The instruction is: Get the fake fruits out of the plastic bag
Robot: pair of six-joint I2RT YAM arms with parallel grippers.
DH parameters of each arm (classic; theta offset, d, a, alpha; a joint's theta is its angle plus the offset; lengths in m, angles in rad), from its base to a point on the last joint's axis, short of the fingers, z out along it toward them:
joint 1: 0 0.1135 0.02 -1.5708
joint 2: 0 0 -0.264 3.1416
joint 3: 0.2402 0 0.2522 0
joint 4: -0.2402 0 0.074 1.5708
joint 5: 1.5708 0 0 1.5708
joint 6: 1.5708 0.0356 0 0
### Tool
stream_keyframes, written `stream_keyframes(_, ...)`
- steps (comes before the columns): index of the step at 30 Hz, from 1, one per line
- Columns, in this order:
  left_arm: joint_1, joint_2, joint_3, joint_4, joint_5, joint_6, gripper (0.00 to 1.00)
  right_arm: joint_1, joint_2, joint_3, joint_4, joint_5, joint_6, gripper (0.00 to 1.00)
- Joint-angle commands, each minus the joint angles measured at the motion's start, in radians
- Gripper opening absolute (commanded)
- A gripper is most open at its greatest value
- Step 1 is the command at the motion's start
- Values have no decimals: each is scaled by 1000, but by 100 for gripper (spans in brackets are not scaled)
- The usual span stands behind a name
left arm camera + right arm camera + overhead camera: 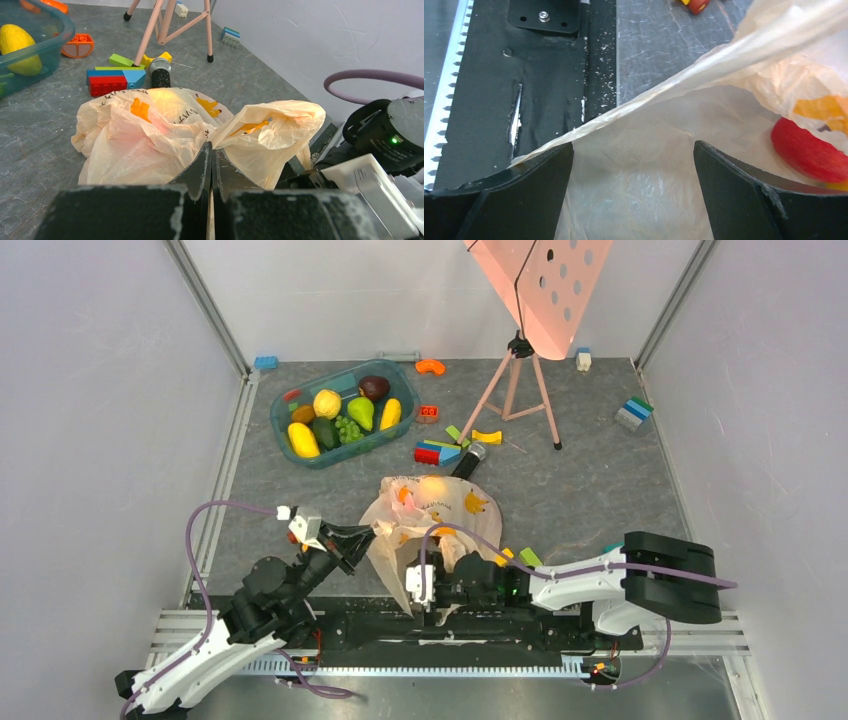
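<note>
The cream plastic bag (432,525) lies crumpled near the table's front edge, with orange marks printed on it. My left gripper (362,537) is shut on a fold of its left edge; in the left wrist view the jaws (211,150) pinch the film of the bag (150,135). My right gripper (424,586) stands open at the bag's near side. Its fingers (549,172) straddle the bag film (649,150) without closing. A bright red fake fruit (809,152) lies inside the bag, right of the right-hand finger. Other fake fruits (345,412), yellow, green and maroon, sit in the teal tub.
The teal tub (345,457) stands at the back left. Toy blocks (438,451) and a black microphone (470,460) lie just behind the bag. A pink tripod (520,390) stands at the back centre, with more blocks (633,412) at the right.
</note>
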Motion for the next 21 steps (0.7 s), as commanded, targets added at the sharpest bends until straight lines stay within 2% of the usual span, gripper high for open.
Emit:
stream_keyframes(1, 4, -61, 9, 7, -38, -62, 2, 49, 43, 50, 47, 42, 12, 94)
stream_keyframes(9, 4, -64, 16, -13, -37, -58, 2, 17, -56, 37, 27, 235, -19, 96)
stream_keyframes(13, 4, -67, 18, -15, -37, -59, 2, -30, -71, 51, -10, 261, 2, 96)
stream_keyframes(21, 4, -67, 56, -7, -37, -43, 2, -103, -49, 76, 21, 287, 41, 95)
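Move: The right hand is wide open in the bag's near mouth. The dark red fruit, still hidden by plastic, lies about 11 cm ahead, 4 cm right and 5 cm below. The red fruit is 15 cm ahead and equally low; outside, the yellow brick is some 6 cm ahead and 18 cm right. From the left hand, still pinching the rim, the dark red fruit is roughly 4 cm ahead, 11 cm right, 18 cm below. The open right hand swings about 7 cm forward, slightly up, deeper into the bag, turning some 20 degrees clockwise. ##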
